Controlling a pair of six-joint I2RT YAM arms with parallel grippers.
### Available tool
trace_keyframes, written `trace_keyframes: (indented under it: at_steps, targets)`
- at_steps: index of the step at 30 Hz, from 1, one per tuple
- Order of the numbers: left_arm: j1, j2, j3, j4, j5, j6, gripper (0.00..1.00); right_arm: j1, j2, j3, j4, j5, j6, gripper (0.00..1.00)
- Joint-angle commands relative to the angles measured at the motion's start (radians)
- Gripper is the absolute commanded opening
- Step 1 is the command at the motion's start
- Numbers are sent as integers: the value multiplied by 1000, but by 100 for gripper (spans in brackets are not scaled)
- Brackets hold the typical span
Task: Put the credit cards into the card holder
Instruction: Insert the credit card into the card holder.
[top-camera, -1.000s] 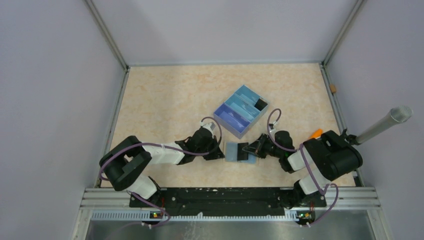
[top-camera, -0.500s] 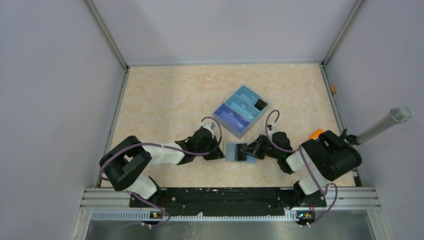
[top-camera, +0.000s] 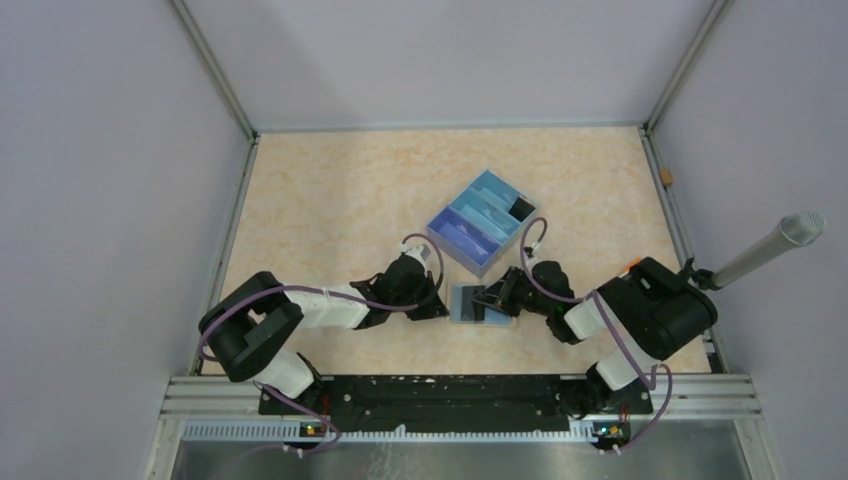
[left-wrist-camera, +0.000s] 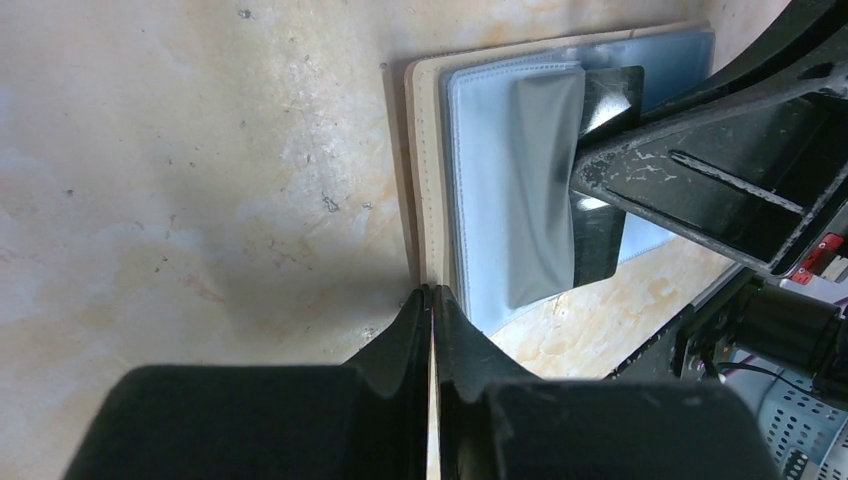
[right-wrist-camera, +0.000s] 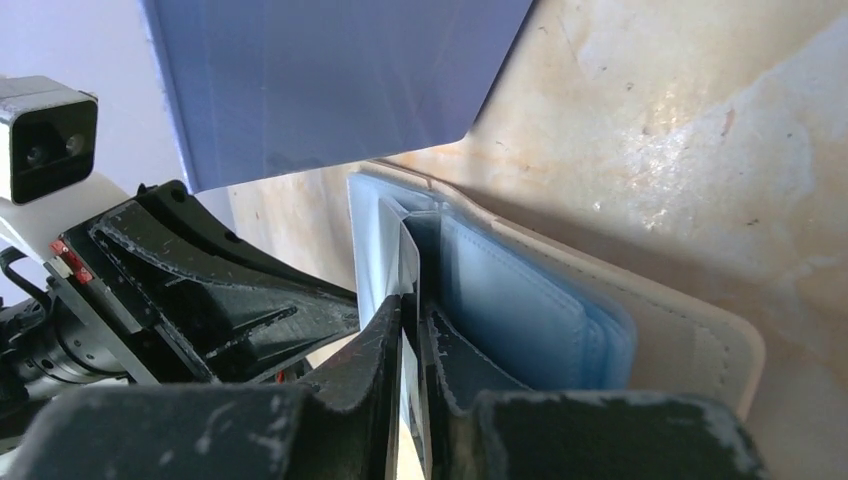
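Observation:
The beige card holder (top-camera: 470, 304) lies open on the table just in front of the blue tray. My left gripper (left-wrist-camera: 431, 292) is shut on the holder's beige edge (left-wrist-camera: 428, 150) and pins it from the left. From the right, my right gripper (right-wrist-camera: 410, 312) is shut on a thin black credit card (right-wrist-camera: 408, 262) held on edge, its front end inside a blue-grey pocket (right-wrist-camera: 520, 310) of the holder. In the left wrist view the card (left-wrist-camera: 545, 190) lies over the pockets under the right gripper's fingers (left-wrist-camera: 700, 170).
A blue three-compartment tray (top-camera: 482, 221) stands just behind the holder, with a black item (top-camera: 521, 208) in its far compartment; its wall (right-wrist-camera: 330, 80) looms close above the right fingers. A grey cylinder (top-camera: 770, 248) juts in at the right, and an orange object (top-camera: 632, 266) lies by the right arm.
My right gripper has slid left over the card holder, carrying the card further into it. The left arm and the holder have stayed put.

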Motion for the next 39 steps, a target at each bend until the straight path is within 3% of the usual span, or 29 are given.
trace_keyframes:
  at_steps: [1, 8, 15, 25, 39]
  targets:
    - [-2, 5, -8, -70, -60, 25, 5, 27, -53, -8, -191, 70, -57, 14]
    - [-2, 2, -10, -66, -63, 25, 4, 27, -318, 57, -552, 186, -177, 33]
    - [-2, 0, -11, -46, -55, 26, 4, 29, -452, 163, -850, 282, -300, 51]
    - [-3, -22, 0, -25, -28, 45, 9, 56, -483, 265, -1104, 435, -421, 60]
    - [-4, -28, 19, 14, 15, 28, 36, 63, -473, 416, -1399, 637, -468, 68]
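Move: The right fingertips stand at the exposed right edge of the credit card, whose middle is about 2 cm to their left, 1 cm back and 1 cm below. The card holder under it is centred 1 cm back and straight below; the compartment box's middle is some 17 cm ahead. From the left hand, shut at the holder's left edge, the card lies roughly 6 cm right and 2 cm ahead. Right fingers open off the card and travel some 10 cm right, tipping 45 degrees downward, while left fingers part. ##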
